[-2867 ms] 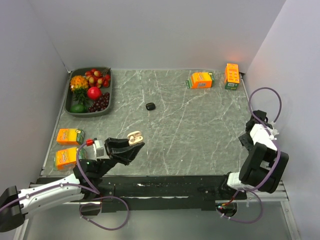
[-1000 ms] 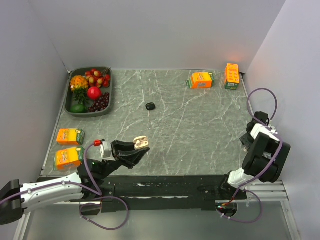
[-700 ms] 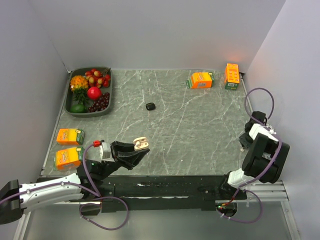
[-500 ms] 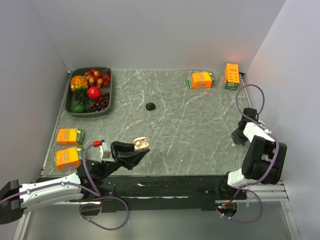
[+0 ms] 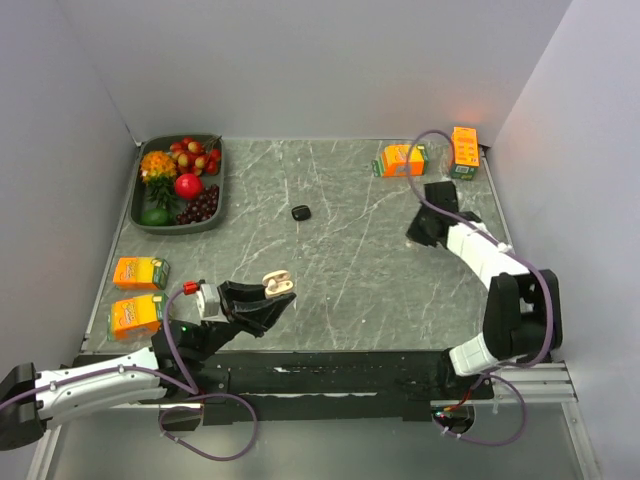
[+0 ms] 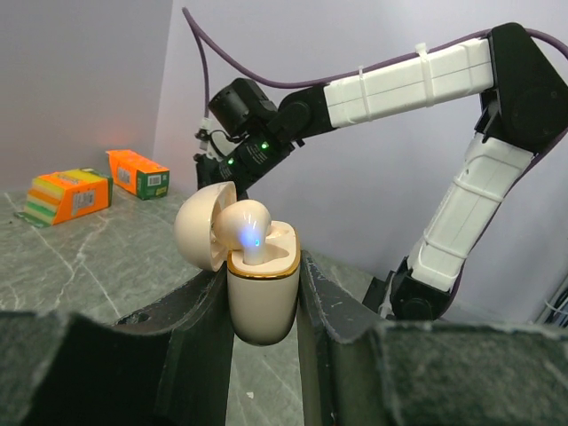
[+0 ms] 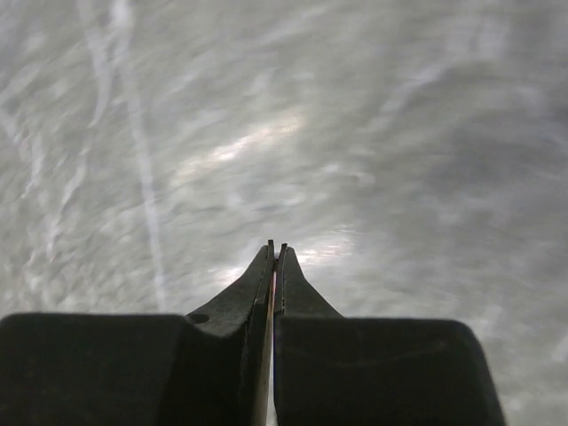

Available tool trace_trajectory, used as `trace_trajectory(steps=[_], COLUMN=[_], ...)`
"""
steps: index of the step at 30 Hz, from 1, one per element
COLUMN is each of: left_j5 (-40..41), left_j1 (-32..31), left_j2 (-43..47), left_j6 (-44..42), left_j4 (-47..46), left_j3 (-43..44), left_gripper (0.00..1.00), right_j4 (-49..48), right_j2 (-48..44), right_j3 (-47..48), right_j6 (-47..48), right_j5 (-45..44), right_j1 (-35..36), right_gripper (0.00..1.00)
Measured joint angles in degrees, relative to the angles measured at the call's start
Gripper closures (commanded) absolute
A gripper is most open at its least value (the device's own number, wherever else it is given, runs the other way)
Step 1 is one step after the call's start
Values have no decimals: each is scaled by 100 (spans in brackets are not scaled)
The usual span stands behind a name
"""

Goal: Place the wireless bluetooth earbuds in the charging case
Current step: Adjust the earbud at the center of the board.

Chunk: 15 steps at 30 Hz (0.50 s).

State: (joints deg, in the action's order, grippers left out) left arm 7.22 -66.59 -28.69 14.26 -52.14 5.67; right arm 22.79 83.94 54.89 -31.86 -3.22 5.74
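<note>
A cream charging case (image 6: 262, 297) stands upright between the fingers of my left gripper (image 6: 262, 266), which is shut on it. Its lid is tipped open to the left. One white earbud (image 6: 244, 222) sits in the case with a blue light glowing on it. From above, this gripper (image 5: 268, 292) hangs over the table's near left part with the case (image 5: 273, 282) at its tip. My right gripper (image 5: 420, 230) hovers over the far right of the table. Its fingers (image 7: 276, 250) are pressed together with nothing between them. A small black object (image 5: 300, 212) lies on the table at mid-left; what it is I cannot tell.
A grey tray (image 5: 222, 190) of fruit stands at the far left. Two orange boxes (image 5: 402, 160) (image 5: 463, 152) lie at the far right, close behind the right gripper. Two orange packs (image 5: 140, 272) (image 5: 135, 314) lie at the near left. Walls enclose three sides.
The right arm has swung from the table's right edge out over the far right of the table, and its jaws have shut. The left gripper has barely moved, still holding the case.
</note>
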Motion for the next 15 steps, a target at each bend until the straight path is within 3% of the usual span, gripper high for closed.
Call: trace_trajectory(steps=[5,8,15], left_j5=[79,125,175], left_j1=[0,-2,-4], left_j2=[4,37,192], left_j6=[-26,-59,-111], left_j4=[136,273,505], left_j3=[0,2,2], left_gripper=[99,99,99], right_j4=[-50,-24,264], right_j2=[848,1497,1744], right_j3=[627,1032,1119], right_j6=[339,660,1056], right_j5=[380,483,516], right_j1=[831,1316,1709], right_gripper=[98,72,46])
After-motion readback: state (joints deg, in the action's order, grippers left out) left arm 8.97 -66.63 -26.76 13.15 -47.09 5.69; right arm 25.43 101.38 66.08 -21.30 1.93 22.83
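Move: My right hand is going to the bare board centre, about 12 cm to its left, level with it fore and aft, and some 7 cm below. The black case lies about 17 cm farther out and 18 cm left of that spot. The nearer orange box stands roughly 34 cm ahead of my right hand, about 1 cm to its right. From my left hand, the spot is around 23 cm ahead, 22 cm right and 27 cm below. With the loose earbud still between my shut right fingertips, I swing that hand left about 12 cm towards the board centre and dip some 5 cm, turning it roughly 30 degrees counter-clockwise. Late in the swing I part the fingers to nearly half open and let go of the earbud. My left hand keeps the open case pinched. ##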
